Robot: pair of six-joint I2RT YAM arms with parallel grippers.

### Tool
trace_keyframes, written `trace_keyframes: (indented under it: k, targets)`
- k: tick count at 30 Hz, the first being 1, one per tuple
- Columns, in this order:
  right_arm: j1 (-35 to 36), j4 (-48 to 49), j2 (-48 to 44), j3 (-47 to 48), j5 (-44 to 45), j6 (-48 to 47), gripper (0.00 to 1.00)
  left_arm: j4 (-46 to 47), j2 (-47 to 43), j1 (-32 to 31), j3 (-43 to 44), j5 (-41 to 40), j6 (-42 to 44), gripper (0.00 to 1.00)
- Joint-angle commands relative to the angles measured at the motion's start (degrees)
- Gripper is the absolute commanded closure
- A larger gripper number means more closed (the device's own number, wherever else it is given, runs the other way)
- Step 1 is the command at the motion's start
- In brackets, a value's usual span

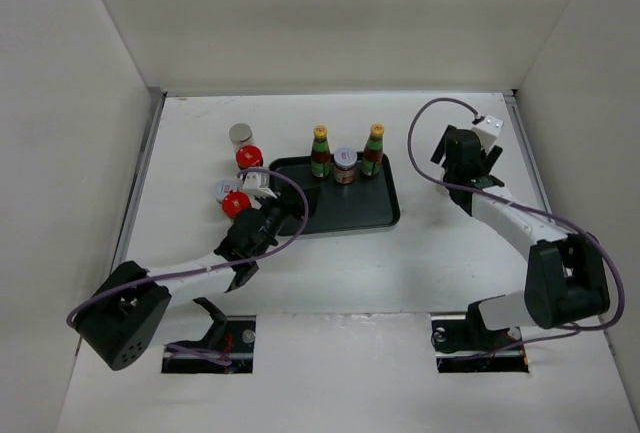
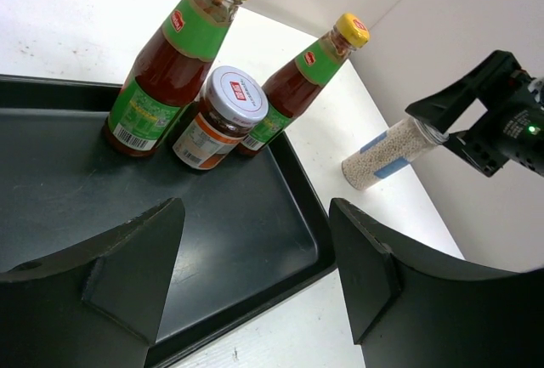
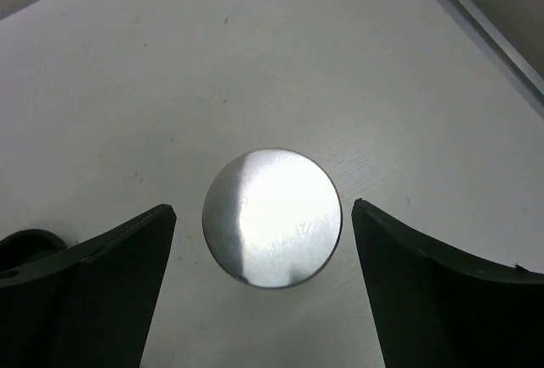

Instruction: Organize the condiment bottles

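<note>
Two green-labelled, yellow-capped bottles (image 1: 320, 151) (image 1: 373, 149) stand at the back of the black tray (image 1: 365, 215), with a silver-lidded jar (image 1: 345, 165) between them. In the left wrist view the same bottles (image 2: 174, 62) (image 2: 310, 79) flank that jar (image 2: 219, 117). My left gripper (image 1: 283, 215) (image 2: 257, 206) hangs open over the tray's left part with nothing in it. My right gripper (image 1: 470, 158) (image 3: 263, 206) is open, its fingers standing apart on both sides of a silver lid (image 3: 272, 217). That lid tops a jar of white grains (image 2: 393, 152) upright on the table.
Left of the tray stand two red-lidded jars (image 1: 248, 157) (image 1: 236, 204) and two silver-lidded jars (image 1: 241, 134) (image 1: 224, 189). The enclosure's right wall and metal edge (image 3: 484, 32) run close to the right gripper.
</note>
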Motion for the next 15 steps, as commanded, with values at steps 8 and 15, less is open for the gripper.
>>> trace_keyframes:
  k: [8,15]
  targets:
    - [-1.64,5.88,0.71,1.16,-2.15,1.03,0.48,3.54,1.03,0.31,1.48,0.82,-0.34,0.32]
    - [11.18,5.37,-12.48,-1.84,-2.4,-3.18,0.49,4.07,2.26,0.31,1.83,1.09,-0.78,0.32]
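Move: The silver-lidded jar stands upright between the right hand's open fingers, its middle only about 1 cm ahead, 1 cm to the right and some 6 cm below. Of the things in the tray, the nearer green-labelled bottle is about 21 cm left and 4 cm ahead of that hand, and the jam jar some 29 cm left and 3 cm ahead, both lower. From the left hand the silver-lidded jar lies roughly 37 cm right, 11 cm ahead and 8 cm below. Forward and down by about 2 cm, the right hand settles over the silver-lidded jar while its fingers close and pinch its upper part from both sides. It then reverses, lifting the jar and drawing it left and back, about 5 cm to the left and 3–4 cm up, towards the bottles in the tray and turning slightly counter-clockwise. ##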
